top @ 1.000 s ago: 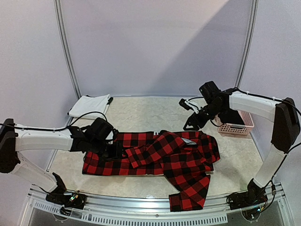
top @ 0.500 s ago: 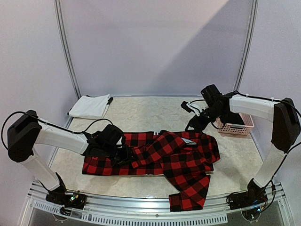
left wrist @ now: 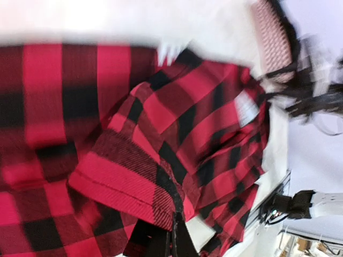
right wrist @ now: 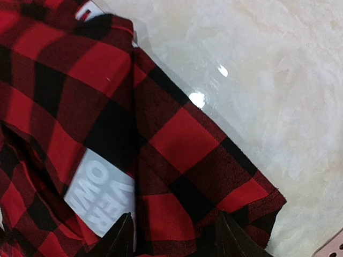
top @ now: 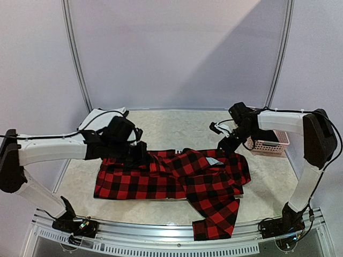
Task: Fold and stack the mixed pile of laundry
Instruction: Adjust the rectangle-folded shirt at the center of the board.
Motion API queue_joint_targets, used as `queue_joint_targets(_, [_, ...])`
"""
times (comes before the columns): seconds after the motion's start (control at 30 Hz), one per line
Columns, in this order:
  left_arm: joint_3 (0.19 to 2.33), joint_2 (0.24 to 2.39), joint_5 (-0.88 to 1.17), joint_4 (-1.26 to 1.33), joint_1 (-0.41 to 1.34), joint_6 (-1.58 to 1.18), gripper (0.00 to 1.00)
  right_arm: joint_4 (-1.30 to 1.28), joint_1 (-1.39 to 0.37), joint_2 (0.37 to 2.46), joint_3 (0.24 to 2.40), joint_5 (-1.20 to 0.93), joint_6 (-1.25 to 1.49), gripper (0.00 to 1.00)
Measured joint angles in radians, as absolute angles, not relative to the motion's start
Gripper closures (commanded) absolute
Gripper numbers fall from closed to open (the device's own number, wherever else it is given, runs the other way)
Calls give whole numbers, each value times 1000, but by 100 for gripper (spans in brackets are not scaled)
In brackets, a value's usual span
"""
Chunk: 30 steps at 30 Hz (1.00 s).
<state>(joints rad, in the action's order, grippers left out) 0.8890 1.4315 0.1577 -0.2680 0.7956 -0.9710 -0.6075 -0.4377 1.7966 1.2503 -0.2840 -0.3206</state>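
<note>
The red-and-black checked flannel shirt (top: 182, 179) lies spread across the middle of the table, one sleeve trailing toward the front edge. My left gripper (top: 141, 156) is over its left half. In the left wrist view that gripper (left wrist: 174, 230) is shut on a folded hem of the shirt (left wrist: 123, 182), which is raised off the layer below. My right gripper (top: 228, 146) hangs at the shirt's back right corner. Its fingers (right wrist: 124, 235) stand open, straddling the collar edge (right wrist: 177, 160) beside a white label (right wrist: 99, 201). A folded white cloth (top: 102, 121) rests at the back left.
A small pink perforated basket (top: 268, 142) stands at the right, just behind my right forearm. The marble tabletop (top: 171, 128) shows bare behind the shirt. A metal rail (top: 161, 247) runs along the near edge, with both arm bases on it.
My left gripper has shut on the shirt's hem and drawn it toward the back. My right gripper has come lower and closer to the collar, still open.
</note>
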Motion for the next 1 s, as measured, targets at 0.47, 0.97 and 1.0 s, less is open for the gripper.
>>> queue_joint_targets(0.47, [1087, 1300, 102, -566, 566, -646, 100, -643, -437, 1888, 1251, -257, -353, 46])
queue_joint_targets(0.97, [1289, 1336, 75, -725, 464, -434, 100, -647, -437, 1921, 1252, -230, -358, 45])
queue_joint_targets(1.0, [1289, 1336, 83, -727, 463, -434, 100, -647, -437, 1922, 1253, -228, -359, 45])
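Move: The left fingers are already shut on the shirt's sleeve end. The left part of the shirt's far edge, where the sleeve is taken, lies about 15 cm ahead, 12 cm to the left and 11 cm below; the white folded stack is some 34 cm ahead, 31 cm left and 10 cm below. From the right hand, the cloth at the shirt's far right lies 1 cm back, 2 cm right and 6 cm below; the white patch is about 2 cm back, 6 cm left and as low. Up and out to the left and forward, the left hand carries the pinched sleeve end, rising about 12 cm and going nearly as far left, fast at first, then easing before a second pull; its wrist swings some 25 degrees, bringing the fingers round to point more forward. The right hand sinks about 5 cm, fingers still half open, onto the far right part of the shirt and stays there. ##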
